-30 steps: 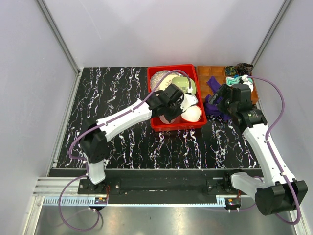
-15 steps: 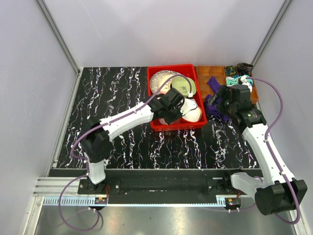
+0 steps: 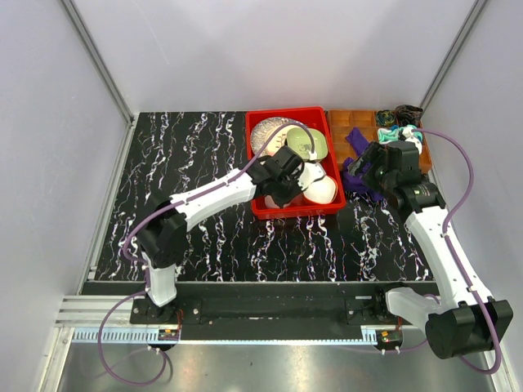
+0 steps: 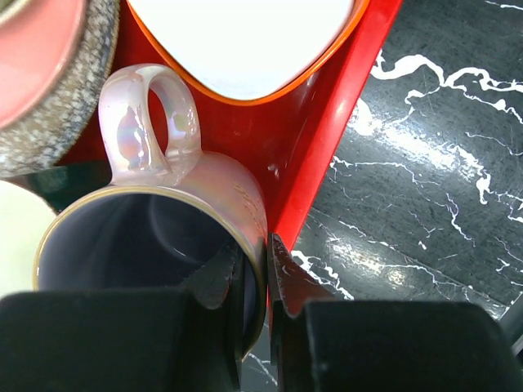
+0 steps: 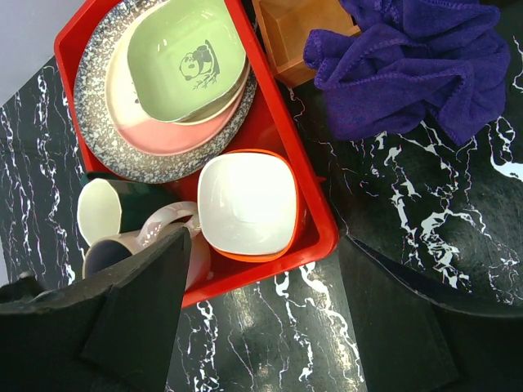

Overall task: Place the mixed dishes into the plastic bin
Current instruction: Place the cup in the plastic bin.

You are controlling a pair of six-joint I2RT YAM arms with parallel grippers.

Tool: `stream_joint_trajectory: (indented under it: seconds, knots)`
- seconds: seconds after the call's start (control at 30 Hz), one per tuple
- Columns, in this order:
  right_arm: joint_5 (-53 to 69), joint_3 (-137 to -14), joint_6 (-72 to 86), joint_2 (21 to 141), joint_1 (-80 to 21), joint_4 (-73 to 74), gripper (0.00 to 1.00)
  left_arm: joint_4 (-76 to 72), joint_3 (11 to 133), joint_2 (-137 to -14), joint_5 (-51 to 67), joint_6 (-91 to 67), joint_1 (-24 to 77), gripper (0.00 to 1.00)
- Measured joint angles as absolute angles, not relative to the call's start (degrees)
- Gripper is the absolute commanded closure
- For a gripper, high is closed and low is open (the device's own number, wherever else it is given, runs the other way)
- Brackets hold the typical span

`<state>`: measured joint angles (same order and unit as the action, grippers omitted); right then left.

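The red plastic bin [image 3: 294,211] holds the dishes. A speckled grey plate [image 5: 106,155] carries a pink-cream plate [image 5: 163,135], a pale yellow plate [image 5: 233,94] and a light green bowl [image 5: 184,57]. In front of them sit the orange-white bowl [image 5: 248,202] and the dark green mug [image 5: 106,208]. My left gripper [image 4: 255,253] is shut on the rim of the mauve cup [image 4: 163,237], inside the bin by its near wall [image 4: 327,139]. My right gripper [image 5: 265,269] hangs open and empty above the table, right of the bin.
A purple cloth [image 5: 417,65] lies bunched over the brown tray's front edge, right of the bin, under my right arm. The brown compartmented tray [image 3: 368,122] stands at the back right with small items in it. Black marbled table [image 3: 188,155] stretches left of the bin.
My left gripper has shifted slightly toward the bin's near left corner with the cup, uncovering more of the stacked plates. The right arm has not moved.
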<state>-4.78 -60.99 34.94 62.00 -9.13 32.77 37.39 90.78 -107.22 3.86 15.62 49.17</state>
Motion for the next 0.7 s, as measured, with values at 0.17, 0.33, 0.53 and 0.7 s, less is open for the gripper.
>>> stream_joint_trajectory:
  seconds: [0.17, 0.33, 0.53, 0.7]
  knots:
    - [-4.4, -61.0, 34.9, 62.0, -9.0, 32.8, 0.18, 36.0, 89.3, -108.9, 6.1, 15.2, 47.8, 1.00]
    - [-3.8, -61.0, 34.9, 62.0, -9.0, 32.8, 0.18, 35.4, 89.0, -109.7, 6.8, 15.0, 47.5, 0.77]
    - [-3.7, -61.0, 35.0, 62.0, -9.0, 32.8, 0.18, 34.3, 88.7, -109.7, 6.2, 15.2, 47.1, 0.70]
    - [-3.4, -60.9, 35.0, 62.3, -9.0, 32.7, 0.18, 34.1, 88.7, -109.6, 5.8, 15.2, 47.1, 0.65]
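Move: Inside the bin's near-left part, the resting spot for the cup lies about 4 cm ahead of the left hand, 3 cm right and 6 cm below; the hand already grips the cup's near rim. The green mug lies 9 cm ahead and 2 cm right, the white bowl 6 cm ahead and 14 cm right, both some 5 cm below. From the idle right hand the spot is roughly level ahead, 22 cm left and 16 cm down. Lowering the cup about 2.5 cm into the bin, beside the near wall, the left hand keeps its rim pinched, one finger inside and one outside. It then stops sinking and opens by roughly a fifth of its range, letting go of the rim while easing 1 cm forward; both fingers stay astride the rim. ##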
